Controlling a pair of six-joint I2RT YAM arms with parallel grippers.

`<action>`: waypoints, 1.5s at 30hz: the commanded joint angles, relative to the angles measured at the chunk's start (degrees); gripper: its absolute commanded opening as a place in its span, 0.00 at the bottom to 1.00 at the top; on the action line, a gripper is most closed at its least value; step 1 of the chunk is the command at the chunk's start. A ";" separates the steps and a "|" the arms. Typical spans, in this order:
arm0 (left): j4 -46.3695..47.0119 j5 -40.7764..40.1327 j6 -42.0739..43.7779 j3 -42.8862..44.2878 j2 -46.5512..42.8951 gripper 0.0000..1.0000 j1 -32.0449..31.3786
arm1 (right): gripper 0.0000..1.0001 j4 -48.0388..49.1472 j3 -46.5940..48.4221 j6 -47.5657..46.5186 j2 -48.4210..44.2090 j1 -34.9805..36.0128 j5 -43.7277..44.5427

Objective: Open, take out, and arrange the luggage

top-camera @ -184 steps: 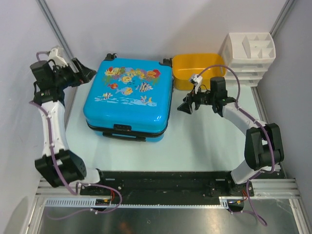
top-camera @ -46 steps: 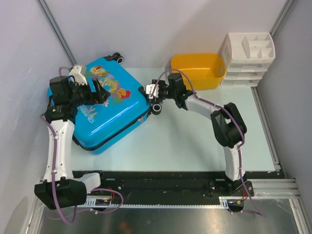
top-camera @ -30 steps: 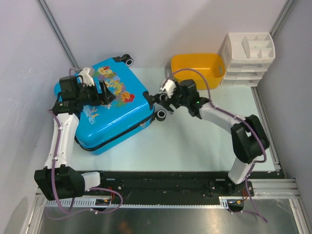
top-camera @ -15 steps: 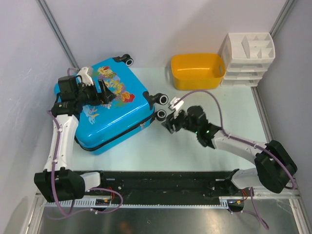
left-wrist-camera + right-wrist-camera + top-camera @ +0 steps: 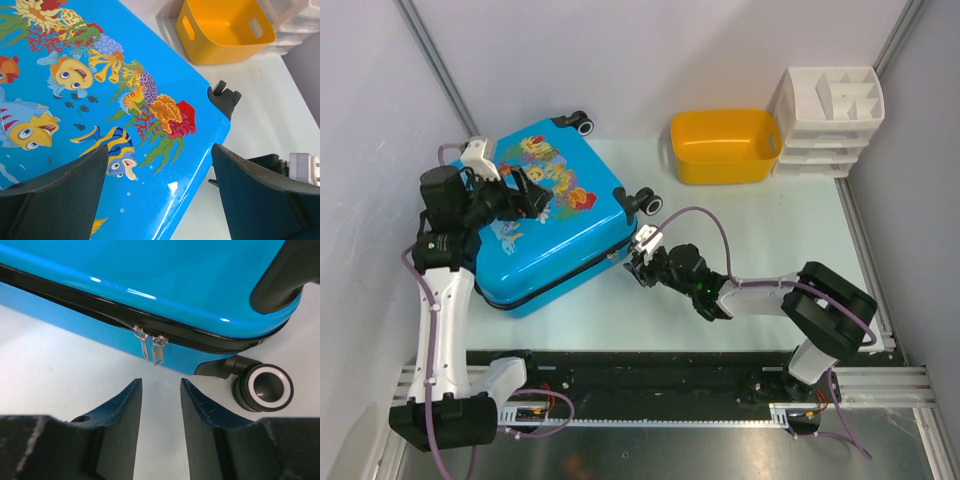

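The luggage [image 5: 545, 228], a bright-blue fish-print suitcase, lies flat and turned at an angle on the left of the table, zipped shut. My left gripper [image 5: 527, 193] hovers over its lid [image 5: 100, 100], jaws wide open and empty [image 5: 160, 155]. My right gripper [image 5: 640, 266] hovers low over the table by the suitcase's near right edge. In the right wrist view its fingers [image 5: 161, 390] stand a narrow gap apart with nothing between them, pointing at two silver zipper pulls [image 5: 152, 347] hanging from the black zipper band. A black wheel [image 5: 263, 387] is just to the right.
A yellow tub [image 5: 725, 145] stands at the back centre, with a white stacked organiser [image 5: 830, 115] to its right. Suitcase wheels [image 5: 650, 202] stick out toward the table's middle. The left wall is close behind the left arm.
The right arm has swung down from the suitcase's wheel corner to its near right edge, and its jaws have narrowed. The left arm has shifted right and toward the front. The suitcase has stayed put over the last second.
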 commanded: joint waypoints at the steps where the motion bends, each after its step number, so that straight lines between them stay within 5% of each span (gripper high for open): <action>1: 1.60 0.41 -1.01 -0.68 -0.93 0.89 -0.35 | 0.40 7.76 1.92 -0.39 3.02 0.92 1.44; 16: 2.65 1.73 -1.89 -1.64 0.56 0.88 -0.35 | 0.38 7.94 9.22 -0.57 11.46 1.36 1.53; 28: 2.74 1.12 -1.01 -2.44 1.88 0.87 -0.35 | 0.14 4.16 8.95 -3.47 11.11 -0.22 1.18; 31: 2.74 0.77 -0.83 -2.43 2.05 0.87 -0.35 | 0.01 3.89 8.86 -3.56 10.94 -0.93 1.18; 45: 2.74 -4.95 1.01 -3.31 4.78 0.86 -0.35 | 0.00 3.37 7.28 -5.67 7.95 -6.28 5.22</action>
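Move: The right-hand one of the luggage's two zipper pulls hangs about 3 cm ahead of the right hand, 3 cm left and 2 cm below. The other pull is some 2 cm to the left of it. The lower wheel sits roughly 7 cm ahead of the right hand, 5 cm right and 5 cm below. From the left hand, the right-hand pull lies some 13 cm back, 13 cm right and 18 cm below. Right hand goes about 5 cm left-forward, sinking, pinches right zipper pull, draws it forward-right; left sinks 4 cm. ##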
